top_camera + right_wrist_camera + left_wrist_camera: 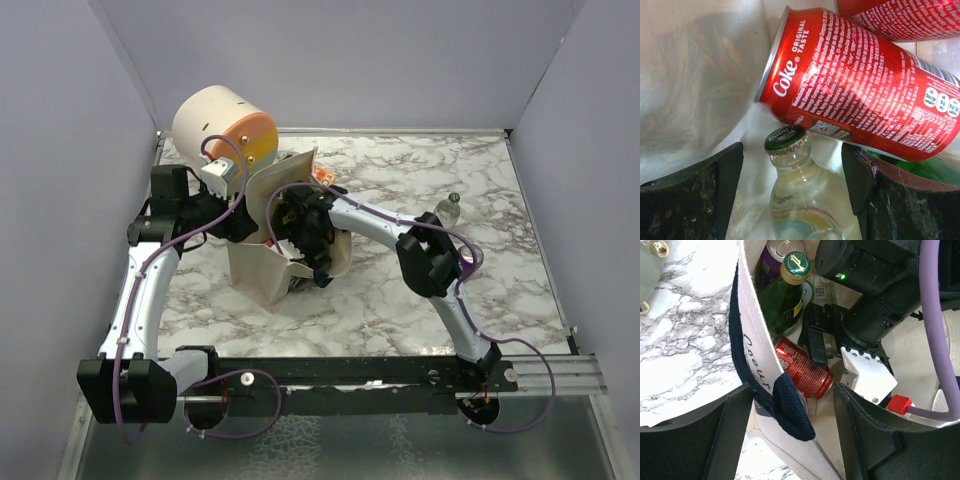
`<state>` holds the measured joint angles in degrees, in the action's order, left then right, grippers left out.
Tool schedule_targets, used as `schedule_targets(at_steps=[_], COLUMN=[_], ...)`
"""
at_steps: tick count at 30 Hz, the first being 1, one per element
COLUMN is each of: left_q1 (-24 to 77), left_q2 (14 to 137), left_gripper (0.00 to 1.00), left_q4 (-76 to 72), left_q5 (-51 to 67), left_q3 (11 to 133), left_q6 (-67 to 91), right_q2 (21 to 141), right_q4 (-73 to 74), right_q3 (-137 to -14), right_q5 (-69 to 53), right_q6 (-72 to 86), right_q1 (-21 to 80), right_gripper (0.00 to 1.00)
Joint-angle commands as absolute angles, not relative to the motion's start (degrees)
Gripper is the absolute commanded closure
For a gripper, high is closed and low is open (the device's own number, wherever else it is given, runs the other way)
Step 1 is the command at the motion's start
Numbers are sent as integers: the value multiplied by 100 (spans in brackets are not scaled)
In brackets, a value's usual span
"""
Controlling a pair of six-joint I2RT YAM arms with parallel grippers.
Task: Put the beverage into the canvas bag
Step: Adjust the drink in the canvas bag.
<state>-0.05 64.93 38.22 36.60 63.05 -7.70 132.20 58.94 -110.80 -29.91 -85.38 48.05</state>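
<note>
The beige canvas bag [262, 278] with navy handles stands left of the table's middle. My left gripper [247, 227] is at its left rim; in the left wrist view the gripper [790, 440] is open, with the bag's rim and navy handle [787, 407] between its fingers, close to the left one. My right gripper [300, 240] reaches inside the bag. It [792, 195] is open astride a clear glass bottle [810, 205] with a green cap, which lies under a red Coke can [855, 95]. The bag also holds a green bottle [785, 295].
A cream-and-orange drum [225, 130] stands at the back left behind the bag. A small clear bottle [450, 208] stands on the marble table [400, 300] at the right. Inside the bag are a second red can [900, 17] and a purple can [782, 247]. Grey walls enclose the table.
</note>
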Motion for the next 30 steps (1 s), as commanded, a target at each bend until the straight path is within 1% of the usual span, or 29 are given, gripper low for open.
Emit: schedule_targets(at_steps=[1,4,6,8,10,15,17,19,30], left_q1=[-44,-44,-44,-52,-57,-53,-53,-48,-48], left_q2=[6339,6271,6244,6219,6207,6139,6106,6070,5833], left_gripper=[33,33,33,33,33,33,33,33,34], left_q4=[4019,4015,4006,4012,4017,4063,4094,4112,4277], left_q5=[3631,3601,3579,3575,3582,3551,3561,3560,3763], left_q3=[6107,6008,5971,5972,5975,5996,5990,5986,5751], left_q6=[-1058,-1132,-1163,-1186,-1209,-1305,-1344,-1393,-1648], right_q2=[13617,13623,13644,13670,13684,13596,13415,13251,12912], right_q4=[5795,5582,5538,5573,5657,5901,5872,5838,5849], right_q3=[-10681,-10458,-10434,-10504,-10664,-11236,-11355,-11477,-12349], right_q5=[-2663,-2654,-2677,-2694,-2717,-2787,-2866,-2930,-3137], right_q6=[-8657,-8602,-8543,-8518,-8501,-8392,-8304,-8192,-7269], right_q1=[4859,4886,4885,4894,4895,4895,4892,4892,4770], right_gripper=[23,28,34,45,59,88,97,99,99])
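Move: The clear bottle stands with its capped neck between the right hand's open fingers; its middle is about 4 cm ahead, 1 cm left and 6 cm lower. A red can lies about 5 cm back and 5 cm left, nearly level in height, with a second red can about 9 cm back and 7 cm left; the green bottle is roughly 5 cm ahead and 5 cm left, slightly lower. From the left hand, the clear bottle lies about 5 cm ahead, 9 cm right and 23 cm below. Inside the bag, the right hand sinks barely 1 cm over the clear bottle while its fingers close from wide open, drifting left and forward as they pinch the bottle just at its green cap, then draws it up about 4 cm, with some 2 cm forward and left over the whole move. The left hand, its fingers still open astride the bag's rim, eases back about 1.5 cm. ##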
